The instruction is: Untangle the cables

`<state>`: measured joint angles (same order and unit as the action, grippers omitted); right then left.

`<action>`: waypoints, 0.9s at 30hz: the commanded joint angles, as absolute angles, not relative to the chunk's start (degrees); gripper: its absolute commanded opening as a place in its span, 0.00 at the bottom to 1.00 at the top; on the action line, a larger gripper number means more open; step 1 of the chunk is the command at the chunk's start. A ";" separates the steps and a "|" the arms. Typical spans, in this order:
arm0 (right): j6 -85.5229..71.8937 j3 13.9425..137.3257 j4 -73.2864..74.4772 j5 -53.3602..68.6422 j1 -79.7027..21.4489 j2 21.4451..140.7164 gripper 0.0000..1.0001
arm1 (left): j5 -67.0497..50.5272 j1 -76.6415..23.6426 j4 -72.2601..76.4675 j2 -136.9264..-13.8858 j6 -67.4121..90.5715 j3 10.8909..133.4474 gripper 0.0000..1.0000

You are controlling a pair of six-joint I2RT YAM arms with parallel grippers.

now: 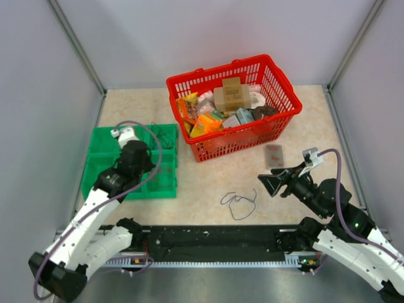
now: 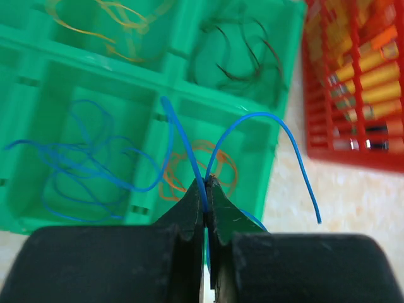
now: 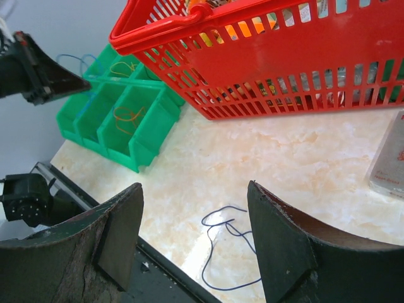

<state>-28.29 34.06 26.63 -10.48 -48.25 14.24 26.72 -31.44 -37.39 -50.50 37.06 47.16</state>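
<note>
My left gripper point(image 2: 208, 183) is shut on a blue cable point(image 2: 252, 120), which arcs up from the tips in two strands, one end hanging over the table. It hovers over the green tray point(image 2: 38, 82), whose compartments hold more blue cables point(image 2: 82, 158), orange ones point(image 2: 222, 169), black ones point(image 2: 243, 60) and yellow ones point(image 2: 120, 19). From the top view the left gripper point(image 1: 144, 163) is above the green tray point(image 1: 101, 151). My right gripper point(image 3: 196, 189) stands open over a dark cable point(image 3: 210, 247) lying loose on the table point(image 1: 238, 203), with nothing between its fingers.
A red basket point(image 1: 233, 136) full of packets stands behind the middle, right of the tray. A small flat packet point(image 1: 273, 155) lies in front of the basket near my right gripper point(image 1: 268, 183). A black strip point(image 1: 214, 238) runs along the near edge.
</note>
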 commanded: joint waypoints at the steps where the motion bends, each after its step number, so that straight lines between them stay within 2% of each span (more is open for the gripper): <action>1: -28.21 33.93 25.58 -10.81 -48.51 13.80 0.66 | 17.26 -16.65 -36.57 -46.14 33.05 46.41 0.00; 7: -28.65 33.92 25.58 -10.63 -48.43 13.71 0.66 | -4.34 4.88 -31.83 -55.70 37.25 43.43 0.00; 11: -28.83 34.01 26.28 -10.46 -48.60 13.19 0.66 | -17.47 14.13 -25.77 -60.90 43.14 38.16 0.00; 16: -28.92 33.75 26.46 -10.90 -48.52 12.83 0.66 | -13.10 19.58 -21.45 -63.98 46.75 33.76 0.00; 21: -28.83 33.58 26.46 -11.07 -48.52 12.83 0.66 | -17.40 22.06 -23.02 -66.45 46.23 33.92 0.01; 22: -28.83 33.49 26.46 -11.25 -48.52 12.83 0.66 | -17.66 22.06 -23.11 -66.10 46.23 33.84 0.09; 24: -29.00 33.40 26.37 -11.34 -48.43 13.27 0.66 | -17.58 22.06 -24.34 -64.70 46.23 33.93 0.38; 27: -29.09 33.49 26.37 -11.07 -48.52 13.97 0.66 | -18.54 22.06 -26.36 -60.49 45.27 34.54 0.58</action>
<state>-28.71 33.63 27.51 -10.50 -48.25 13.52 -16.05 21.71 -25.76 -65.30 45.87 33.28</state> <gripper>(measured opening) 0.661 0.497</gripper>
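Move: Beneath the left hand, which already holds a blue cable, is the tray's front right compartment, its orange cable about 2 cm ahead, 1 cm left and 16 cm down. The target, the front middle compartment with blue cable in it, lies roughly 11 cm left, 1 cm ahead and 16 cm down. Behind that compartment, some 12 cm ahead and 11 cm left of the hand, is the yellow cable. From the right hand the target is about 39 cm left, 10 cm ahead and 23 cm below. Carrying the held blue cable, the left hand swings about 11 cm left past the orange cable's compartment, then drops some 12 cm into the front middle one. On the way the wrist turns about 30 degrees counter-clockwise, tips further down and rolls its left side lower. Only once down do the shut fingers open about halfway, letting go of the cable. ##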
